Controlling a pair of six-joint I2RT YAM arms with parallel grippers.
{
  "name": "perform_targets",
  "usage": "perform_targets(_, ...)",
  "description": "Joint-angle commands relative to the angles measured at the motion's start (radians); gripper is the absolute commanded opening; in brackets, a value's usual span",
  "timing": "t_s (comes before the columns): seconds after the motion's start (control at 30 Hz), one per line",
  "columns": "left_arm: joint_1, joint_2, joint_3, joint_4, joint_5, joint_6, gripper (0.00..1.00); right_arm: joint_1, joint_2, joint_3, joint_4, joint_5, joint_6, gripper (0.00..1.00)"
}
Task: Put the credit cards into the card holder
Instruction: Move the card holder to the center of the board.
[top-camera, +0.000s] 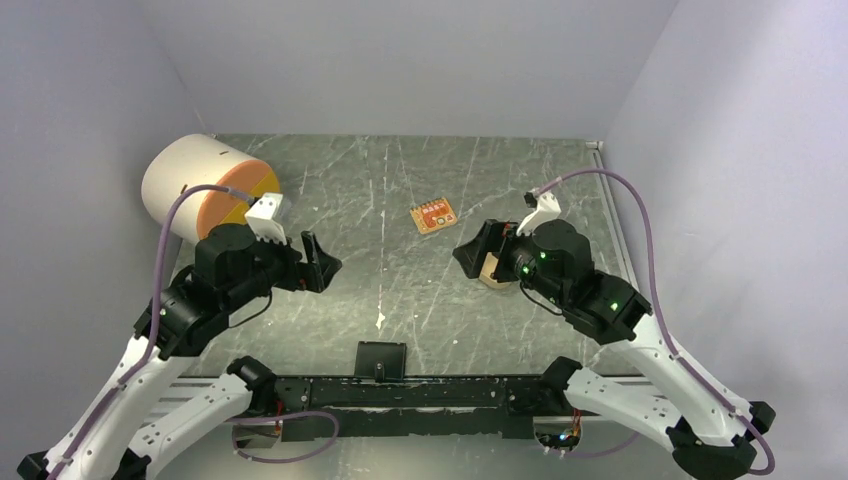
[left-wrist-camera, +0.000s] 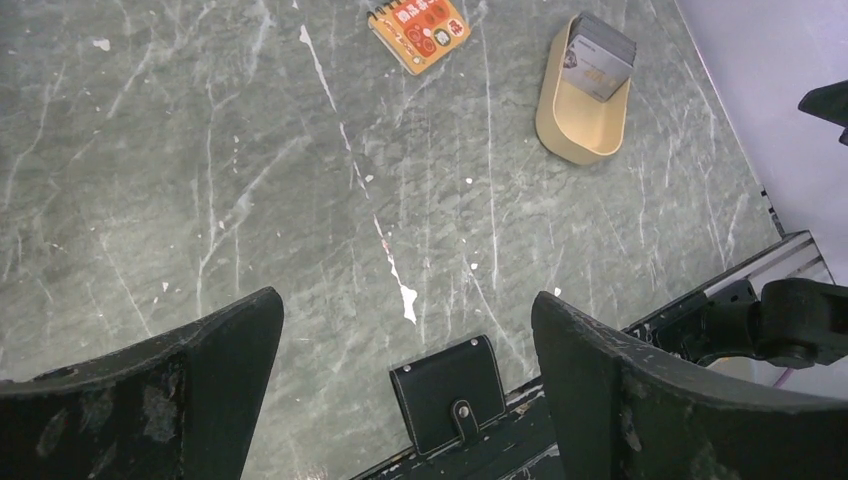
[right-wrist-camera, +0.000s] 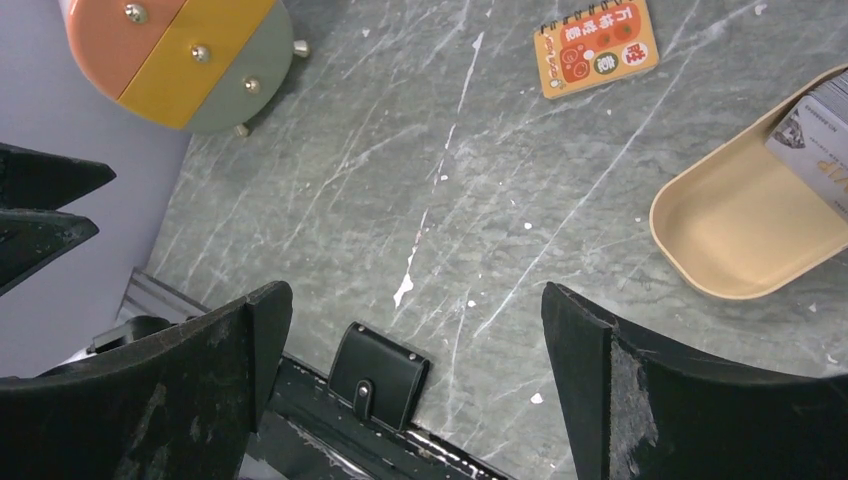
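Note:
The card holder (top-camera: 381, 360) is a small black wallet, folded shut with its snap tab fastened. It lies at the table's near edge against the black rail, between the two arm bases. It also shows low in both wrist views, card holder (left-wrist-camera: 452, 392) and card holder (right-wrist-camera: 380, 375). The credit cards (left-wrist-camera: 597, 60) stand as a dark grey stack in the far end of a tan oval tray (left-wrist-camera: 580, 135); the right wrist view cuts the cards (right-wrist-camera: 820, 145) off at its edge. My left gripper (top-camera: 318, 262) and right gripper (top-camera: 475, 255) hover open and hold nothing.
An orange spiral notebook (top-camera: 433, 216) lies mid-table toward the back. A round cream drawer box (top-camera: 205, 185) with orange, yellow and green fronts stands at the back left. The tan tray (top-camera: 493, 272) is mostly hidden under my right gripper. Grey walls close the sides.

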Motion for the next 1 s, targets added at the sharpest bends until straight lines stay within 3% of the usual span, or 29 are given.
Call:
perform_targets(0.0,-0.003,0.028,0.001,0.008,0.037,0.001,0.97,-0.005,-0.038,-0.027,0.015,0.019,0.035,1.00)
perform_targets(0.17,-0.003,0.086,-0.003,-0.025,-0.041,-0.012,0.98,-0.004,-0.071,-0.066,0.014,0.039,0.046,1.00)
perform_targets(0.37,-0.004,0.181,-0.034,-0.043,0.074,-0.046,0.92,-0.005,-0.078,-0.058,-0.003,0.047,0.050,1.00)
perform_targets(0.5,-0.022,0.240,-0.108,-0.027,0.207,-0.087,0.80,-0.005,-0.064,-0.049,-0.003,0.053,0.043,1.00)
perform_targets(0.63,-0.130,0.269,-0.172,0.000,0.193,-0.169,0.74,-0.004,-0.066,-0.072,0.018,0.049,0.036,1.00)
perform_targets(0.87,-0.331,0.381,-0.270,0.056,0.136,-0.324,0.76,-0.004,-0.071,-0.077,0.016,0.052,0.022,1.00)
perform_targets(0.97,-0.365,0.417,-0.342,0.110,0.140,-0.379,0.76,-0.004,-0.088,-0.092,0.017,0.056,0.010,1.00)
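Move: The card holder lies flat at the near edge of the board, roughly 12 cm back from the left hand, 9 cm to its right and 24 cm below it. The orange notebook is some 18 cm ahead of the left hand and 19 cm to its right, and the card tray is about 6 cm ahead and 31 cm to its right, both at board level. From the right hand, the card holder lies about 13 cm back, 15 cm left and 25 cm down. The left hand sinks towards the card holder, about 18 cm in all, at first nearly straight down and easing slightly forward, then swinging back towards the base and to its right by some 7–8 cm each way. On the way the wrist tips the fingers down by about 40 degrees and turns a little clockwise, while the wide-open fingers narrow to roughly three quarters and arrive above the card holder without gripping it, still going down. ##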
